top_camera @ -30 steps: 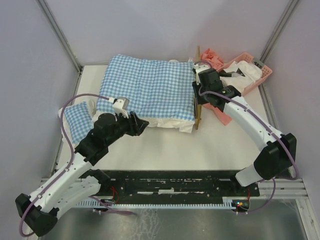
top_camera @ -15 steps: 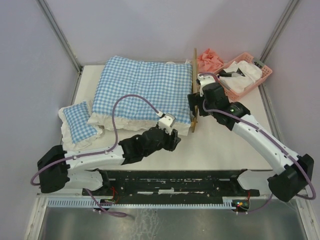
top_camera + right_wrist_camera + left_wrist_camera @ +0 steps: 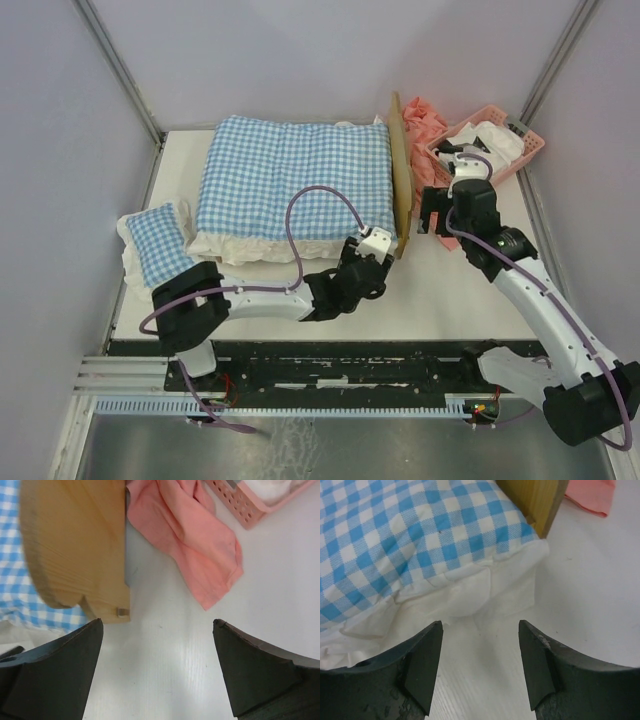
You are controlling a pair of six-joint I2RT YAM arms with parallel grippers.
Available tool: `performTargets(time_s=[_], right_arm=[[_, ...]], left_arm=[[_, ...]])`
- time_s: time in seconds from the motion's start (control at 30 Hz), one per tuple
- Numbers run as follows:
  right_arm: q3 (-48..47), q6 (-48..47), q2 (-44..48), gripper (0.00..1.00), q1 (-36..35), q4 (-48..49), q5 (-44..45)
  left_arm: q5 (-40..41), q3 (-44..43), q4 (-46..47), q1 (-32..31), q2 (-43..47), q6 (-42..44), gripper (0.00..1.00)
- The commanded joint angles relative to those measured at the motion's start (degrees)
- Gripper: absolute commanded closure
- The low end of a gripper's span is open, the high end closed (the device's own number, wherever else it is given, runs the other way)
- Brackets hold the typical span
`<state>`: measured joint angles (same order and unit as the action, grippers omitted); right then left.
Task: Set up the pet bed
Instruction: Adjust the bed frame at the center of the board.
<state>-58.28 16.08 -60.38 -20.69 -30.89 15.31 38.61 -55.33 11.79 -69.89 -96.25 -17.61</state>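
Observation:
The pet bed shows mostly as its light-wood headboard (image 3: 402,175), standing on edge at the right end of the blue-and-white checked cushion (image 3: 295,180) that lies over the frame. My left gripper (image 3: 381,262) is open, low over the table, just in front of the cushion's front right corner (image 3: 395,535), its white frill (image 3: 485,590) and the wooden leg (image 3: 535,500). Nothing lies between the jaws of this gripper (image 3: 480,665). My right gripper (image 3: 432,222) is open, right of the headboard (image 3: 75,545) and clear of it. That gripper (image 3: 157,670) holds nothing.
A pink cloth (image 3: 420,120) lies crumpled behind and to the right of the headboard, also (image 3: 190,540). The pink basket (image 3: 527,158) with white items sits at the back right, its wall (image 3: 235,502) showing. A small checked pillow (image 3: 160,245) lies at the left.
My left arm swung right along the cushion's front edge to its right corner. My right gripper let go of the headboard, opened wide and backed off to the right.

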Motion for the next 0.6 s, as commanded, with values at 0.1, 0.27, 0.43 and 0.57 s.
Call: performTargets(time_s=[0.1,0.27,0.43,0.57], right_arm=[[5.90,-0.40,3.72,0.01,2.66,3.69,-1.25],[6.34,-2.40,-0.38,0.11,3.11,12.63,-18.05],[4.66,-1.42,-7.47,0.18,3.16,18.31,-29.13],[4.28,-0.10,-11.30,0.30,2.31,21.12,-36.70]], left_arm=[[16.87,-6.14,-1.51,-3.65,-1.05,3.19,0.31],[8.64,-1.99,-2.71,-3.58,8.53,-4.49,0.31],[-3.74,3.16,-3.78,1.32,17.96,-9.37,0.31],[-8.57,6.67,-2.60,3.08,22.58,-7.01,0.34]])
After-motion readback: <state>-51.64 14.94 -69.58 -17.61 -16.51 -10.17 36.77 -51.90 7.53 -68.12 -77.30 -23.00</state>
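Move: My right hand hangs open about 8 cm to the right of the bed frame headboard's near end, which lies some 3 cm ahead and 7 cm lower. The checked mattress's near right corner is roughly 15 cm to this hand's left, level fore and aft, and 14 cm below. The pink cloth lies about 15 cm ahead, 3 cm left and 20 cm down. From my left hand, the headboard's near end is about 7 cm ahead and 6 cm right, near hand height. My right hand dips a little over 3 cm, easing slightly back and right, then swings about 8 cm left, still sinking and edging forward, to bring its fingers astride the headboard's near end. It turns some 20 degrees counter-clockwise and partly closes; a grip can't be seen yet. My left hand, after a tiny nudge forward, lifts nearly 10 cm and drifts left, away from the mattress corner, fingers unchanged. ##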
